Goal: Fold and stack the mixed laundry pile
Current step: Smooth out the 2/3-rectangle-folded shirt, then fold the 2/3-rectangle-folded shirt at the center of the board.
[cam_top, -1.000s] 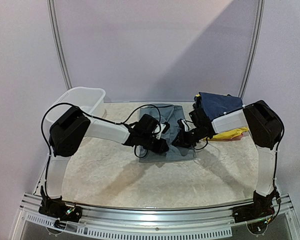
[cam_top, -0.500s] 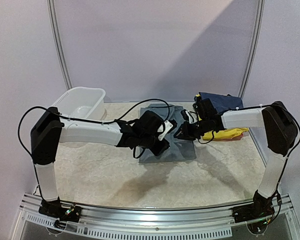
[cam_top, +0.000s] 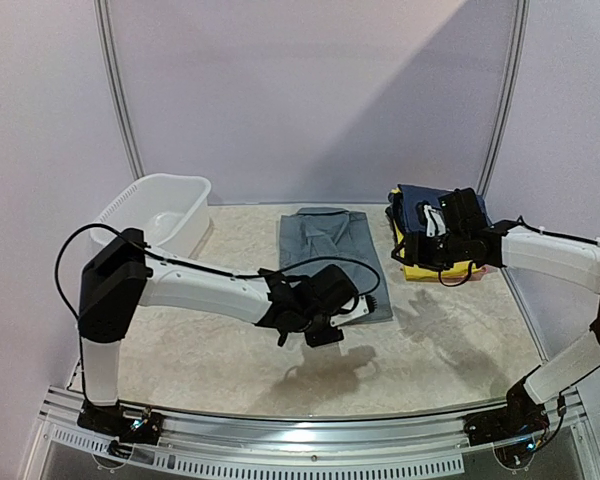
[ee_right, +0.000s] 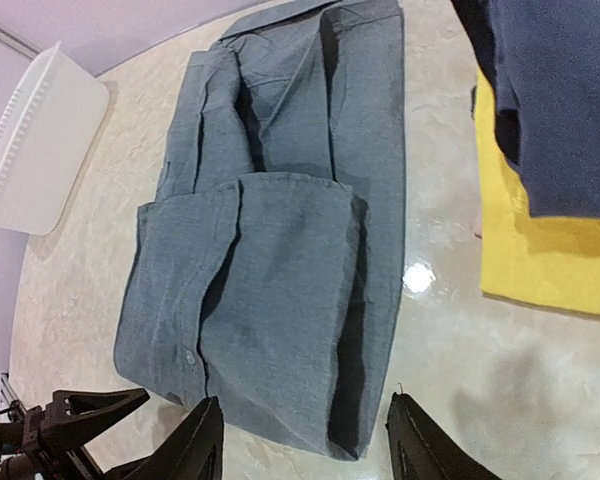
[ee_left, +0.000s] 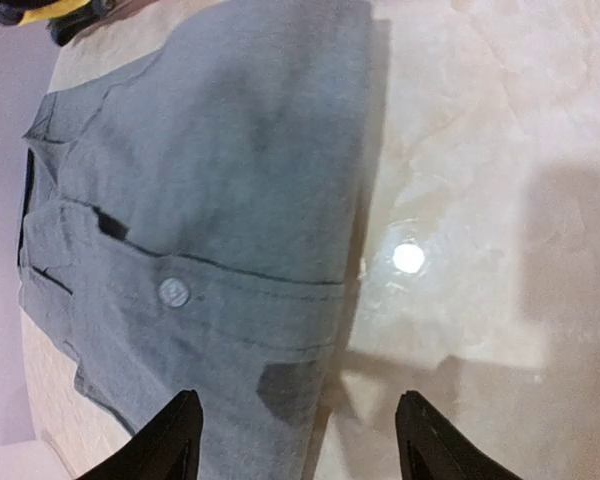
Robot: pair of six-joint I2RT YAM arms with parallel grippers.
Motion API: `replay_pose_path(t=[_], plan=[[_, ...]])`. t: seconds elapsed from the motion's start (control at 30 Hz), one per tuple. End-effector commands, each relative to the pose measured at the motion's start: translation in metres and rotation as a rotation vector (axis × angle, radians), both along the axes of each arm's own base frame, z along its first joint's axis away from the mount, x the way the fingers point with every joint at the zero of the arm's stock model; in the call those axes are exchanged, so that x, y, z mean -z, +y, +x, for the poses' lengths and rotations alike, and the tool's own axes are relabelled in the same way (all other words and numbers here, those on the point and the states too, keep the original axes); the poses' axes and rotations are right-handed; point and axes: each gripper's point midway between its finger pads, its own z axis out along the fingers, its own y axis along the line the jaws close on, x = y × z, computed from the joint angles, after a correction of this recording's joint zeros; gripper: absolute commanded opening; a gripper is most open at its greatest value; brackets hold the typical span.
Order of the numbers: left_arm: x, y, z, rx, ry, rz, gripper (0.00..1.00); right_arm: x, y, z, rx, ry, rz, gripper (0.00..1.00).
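The grey shirt lies folded flat in the middle of the table, also filling the left wrist view (ee_left: 200, 230) and the right wrist view (ee_right: 270, 290). My left gripper (cam_top: 330, 320) hovers open just above its near edge (ee_left: 300, 425), nothing between its fingers. My right gripper (cam_top: 427, 238) is open and empty (ee_right: 305, 440), raised to the right of the shirt beside a stack of clothes. In that stack a navy garment (cam_top: 435, 205) (ee_right: 560, 100) rests on a yellow one (cam_top: 450, 270) (ee_right: 540, 265).
A white plastic basin (cam_top: 165, 205) (ee_right: 40, 140) stands at the back left. The marble-patterned tabletop (cam_top: 210, 340) is bare in front of the shirt. Black cables trail along both arms.
Both grippers opened and let go of the shirt, which now lies folded. The left arm pulled back toward the near edge; the right arm swung right, over to the stack.
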Motion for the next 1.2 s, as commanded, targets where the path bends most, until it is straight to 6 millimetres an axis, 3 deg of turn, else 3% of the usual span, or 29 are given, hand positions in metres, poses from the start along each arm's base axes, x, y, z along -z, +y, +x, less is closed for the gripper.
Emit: replay_pose_path(t=[0.0, 0.4, 0.6, 0.7, 0.77, 0.9, 1.17], plan=[[0.015, -0.011, -0.006, 0.099, -0.034, 0.13, 0.67, 0.002, -0.023, -0.01, 0.076, -0.009, -0.048, 0.58], [0.042, -0.014, 0.018, 0.079, -0.129, 0.262, 0.59, 0.003, -0.038, -0.028, 0.088, -0.016, -0.061, 0.61], [0.052, -0.002, 0.031, 0.054, -0.164, 0.322, 0.55, 0.001, -0.038, -0.029, 0.085, -0.021, -0.062, 0.61], [0.057, 0.002, 0.036, 0.052, -0.177, 0.341, 0.46, 0.0, -0.036, -0.029, 0.078, -0.023, -0.053, 0.61], [0.059, 0.001, 0.037, 0.06, -0.179, 0.336, 0.35, 0.0, -0.034, -0.028, 0.07, -0.023, -0.044, 0.61], [0.058, -0.002, 0.037, 0.057, -0.185, 0.315, 0.02, -0.003, -0.026, -0.026, 0.044, -0.025, -0.017, 0.61], [0.034, 0.001, -0.006, 0.081, -0.139, 0.269, 0.0, -0.002, -0.001, -0.023, -0.071, -0.004, 0.036, 0.58]])
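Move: The grey shirt's near edge lies just under the left gripper: about 3 cm ahead of it, 1 cm to its right and 5 cm below. The shirt's middle is roughly 20 cm ahead and 2 cm right. The stacked clothes sit some 27 cm ahead and 28 cm right of the left gripper, and the white basket about 27 cm ahead and 43 cm left. From the right gripper, that near edge is some 6 cm back, 14 cm left and 14 cm below. Bring the left gripper down about 3 cm and slightly right onto the shirt's near edge, then ease it forward some 4 cm at that low height, swinging the fingers about 20 degrees to point more straight forward. Shut them on the hem, pinching it, and begin drawing back about 1 cm. Let the empty, open right gripper back off about 3 cm, easing right and then partly left again. ##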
